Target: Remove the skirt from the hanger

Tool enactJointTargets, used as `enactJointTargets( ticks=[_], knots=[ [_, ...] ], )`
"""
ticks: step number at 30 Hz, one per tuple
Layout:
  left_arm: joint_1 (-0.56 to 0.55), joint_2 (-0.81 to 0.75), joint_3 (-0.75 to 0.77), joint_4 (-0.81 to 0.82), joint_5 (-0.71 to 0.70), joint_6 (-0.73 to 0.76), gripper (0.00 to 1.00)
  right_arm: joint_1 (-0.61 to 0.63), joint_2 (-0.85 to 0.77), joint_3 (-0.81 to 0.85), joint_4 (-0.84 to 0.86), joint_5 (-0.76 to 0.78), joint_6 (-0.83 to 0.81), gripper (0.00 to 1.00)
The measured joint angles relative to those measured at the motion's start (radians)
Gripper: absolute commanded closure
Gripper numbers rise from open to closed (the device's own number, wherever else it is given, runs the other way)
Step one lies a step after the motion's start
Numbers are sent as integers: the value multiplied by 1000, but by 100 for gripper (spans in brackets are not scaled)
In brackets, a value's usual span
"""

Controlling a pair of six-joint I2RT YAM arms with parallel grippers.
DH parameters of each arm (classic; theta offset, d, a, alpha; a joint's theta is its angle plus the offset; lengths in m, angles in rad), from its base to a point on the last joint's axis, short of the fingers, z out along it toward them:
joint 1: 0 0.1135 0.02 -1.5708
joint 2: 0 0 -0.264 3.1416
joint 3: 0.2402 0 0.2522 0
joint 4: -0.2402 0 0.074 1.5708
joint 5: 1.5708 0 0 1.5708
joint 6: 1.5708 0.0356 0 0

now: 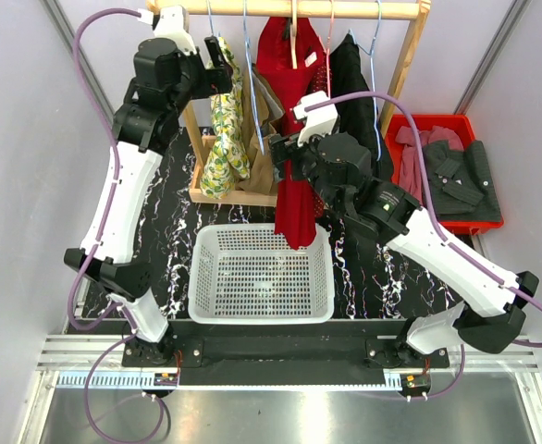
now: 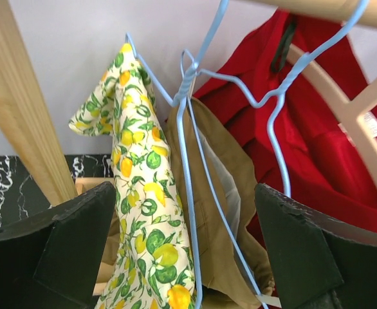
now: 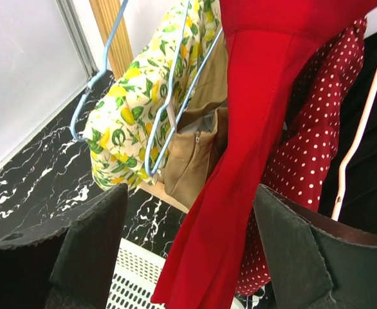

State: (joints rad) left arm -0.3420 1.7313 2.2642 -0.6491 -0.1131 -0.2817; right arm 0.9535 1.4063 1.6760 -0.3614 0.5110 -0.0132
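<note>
Several garments hang from a wooden rail point(image 1: 289, 9): a lemon-print one point(image 1: 225, 139) and a tan one point(image 1: 264, 139) on blue wire hangers point(image 2: 183, 161), and a red one point(image 1: 294, 74) on a wooden hanger point(image 2: 343, 103). Which of them is the skirt I cannot tell. My left gripper point(image 1: 220, 63) is open high on the rack. The lemon cloth point(image 2: 140, 193), the hanger wires and the tan garment point(image 2: 217, 193) lie between its fingers point(image 2: 66, 251). My right gripper point(image 1: 285, 153) is open, and the red garment's hanging tail point(image 3: 240, 161) runs down between its fingers point(image 3: 304, 257).
A white perforated basket point(image 1: 262, 314) sits on the black marble table below the rack. A red bin point(image 1: 456, 225) with dark clothes point(image 1: 461, 176) stands at the right. A red polka-dot garment point(image 3: 311, 141) and a black one point(image 1: 350, 83) hang further right. Rack posts point(image 1: 405, 74) flank the clothes.
</note>
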Motion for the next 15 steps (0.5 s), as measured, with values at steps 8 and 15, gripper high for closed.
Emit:
enactJointTargets(
  ticks=[8,15],
  knots=[
    [-4,17,-43,13,-43,16,25,0,-19,-51,25,-1,22,14],
    [-5,27,-119,24,-122,65,86,0,-47,-72,50,-5,34,18]
  ],
)
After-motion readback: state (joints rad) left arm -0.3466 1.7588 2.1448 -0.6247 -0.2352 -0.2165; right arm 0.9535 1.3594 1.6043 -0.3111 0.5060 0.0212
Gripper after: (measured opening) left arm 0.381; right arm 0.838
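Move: The lemon-print skirt hangs just beyond and below the left gripper, its middle about 5 cm ahead, 1 cm left and 14 cm down. The brown skirt is roughly 7 cm ahead and 7 cm to the right, the red garment about 6 cm ahead and 13 cm right, both some 15 cm below. From the right gripper the lemon-print skirt lies about 15 cm ahead, 10 cm left and 10 cm lower. Sink the left gripper about 6 cm onto the near edge of the lemon-print skirt, easing some 2 cm forward as it drops and, late on, slightly left. Tip the fingers a little down and swing them slightly to the left, some 10 degrees of turn in all, and draw them from wide open to under half open around the cloth and the blue hanger's near arm. ##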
